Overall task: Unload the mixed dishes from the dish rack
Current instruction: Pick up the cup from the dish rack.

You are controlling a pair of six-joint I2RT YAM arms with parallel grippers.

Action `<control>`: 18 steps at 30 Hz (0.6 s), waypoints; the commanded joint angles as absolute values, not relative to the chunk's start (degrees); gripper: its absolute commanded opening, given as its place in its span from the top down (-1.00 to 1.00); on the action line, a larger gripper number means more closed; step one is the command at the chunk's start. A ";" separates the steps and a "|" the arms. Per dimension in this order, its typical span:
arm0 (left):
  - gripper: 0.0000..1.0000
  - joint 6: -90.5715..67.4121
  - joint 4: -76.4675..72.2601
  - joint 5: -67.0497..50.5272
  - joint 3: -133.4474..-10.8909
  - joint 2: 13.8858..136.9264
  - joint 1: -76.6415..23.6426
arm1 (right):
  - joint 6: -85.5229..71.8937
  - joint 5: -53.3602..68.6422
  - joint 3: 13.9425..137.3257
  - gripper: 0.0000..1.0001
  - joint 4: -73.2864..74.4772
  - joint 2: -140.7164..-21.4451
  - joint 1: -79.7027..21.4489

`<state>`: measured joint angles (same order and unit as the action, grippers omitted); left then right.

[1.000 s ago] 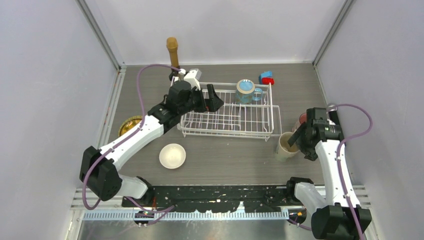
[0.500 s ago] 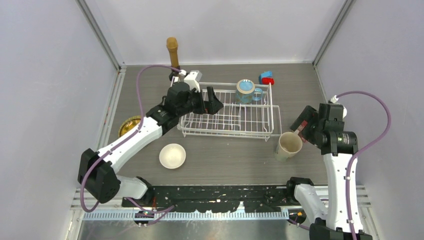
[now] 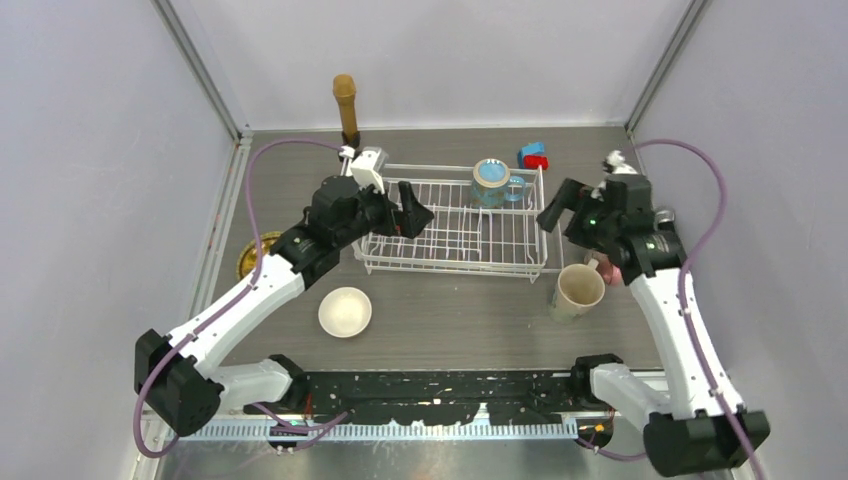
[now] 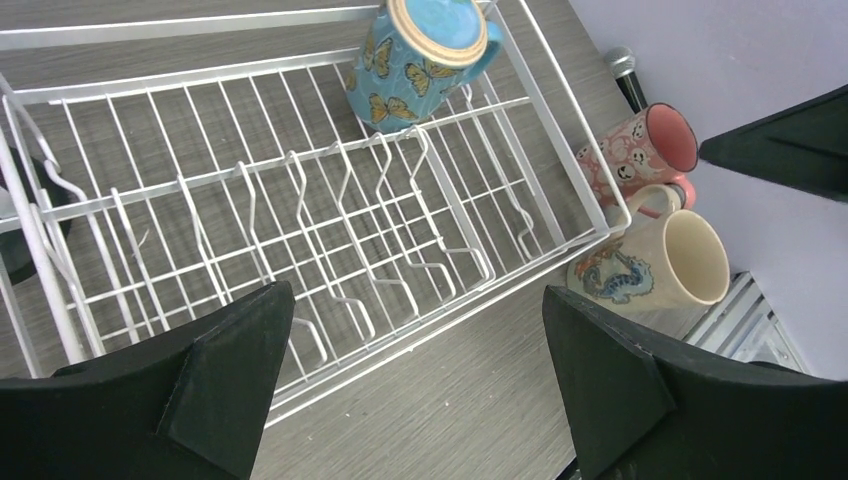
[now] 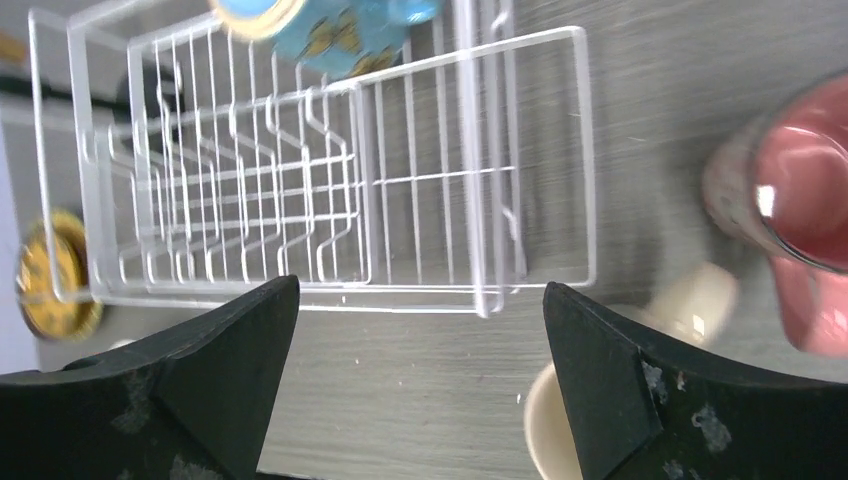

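Observation:
The white wire dish rack point(image 3: 455, 228) holds only the blue butterfly mug point(image 3: 490, 182), standing in its far right corner. The cream patterned mug point(image 3: 577, 290) and the pink mug point(image 3: 607, 268) stand on the table right of the rack. The white bowl point(image 3: 345, 311) sits in front of the rack. A tan plate point(image 3: 256, 254) lies at the left, partly under my left arm. My left gripper point(image 3: 412, 210) is open and empty above the rack's left part. My right gripper point(image 3: 560, 213) is open and empty above the rack's right end.
A brown microphone-shaped stick point(image 3: 345, 100) stands at the back left. A blue-and-red block point(image 3: 533, 156) lies behind the rack's far right corner. The side walls stand close on both sides. In the left wrist view the rack point(image 4: 300, 230) fills the frame, with both mugs at its right.
My right gripper has left the cream mug and swung up and left to the rack's right end. My left gripper has shifted slightly left over the rack.

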<state>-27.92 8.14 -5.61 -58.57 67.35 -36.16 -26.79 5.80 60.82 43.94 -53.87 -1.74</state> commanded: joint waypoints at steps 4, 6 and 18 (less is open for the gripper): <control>-0.99 -26.06 8.25 -5.24 -57.39 66.21 -36.28 | -9.07 2.99 70.30 -0.99 38.65 -67.35 -16.67; -0.99 -25.74 8.98 -6.23 -57.78 66.44 -36.27 | -4.41 5.23 73.26 -0.99 38.15 -72.06 -17.63; -0.99 -25.46 9.61 -6.15 -56.72 64.89 -36.23 | 32.94 20.08 83.04 -0.99 37.96 -87.40 -12.38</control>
<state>-26.41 11.11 -5.93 -57.49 67.09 -36.16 20.27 11.62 75.46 35.92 -84.18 -16.10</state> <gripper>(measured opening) 0.995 0.996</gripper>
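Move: The blue butterfly cup, upside down at the rack's right rear, lies from the right hand about 17 cm ahead, 12 cm to the left and 13 cm below. Beyond it the red-blue bricks stand some 9 cm farther out and 9 cm to its right. The cream cup is about 10 cm back and 4 cm right of this hand, the pink cup 4 cm back and 9 cm right. From the left hand the blue cup lies about 15 cm ahead, 14 cm right, 17 cm below. The blue butterfly cup is approached by the right hand, which swings left first, then mostly forward over the rack's right end, about 10 cm forward and 8 cm left in all, sinking some 4 cm, mostly late on. Its wrist turns counter-clockwise by roughly 50 degrees while its left side dips; the fingers stay wide open, not yet around the cup. ##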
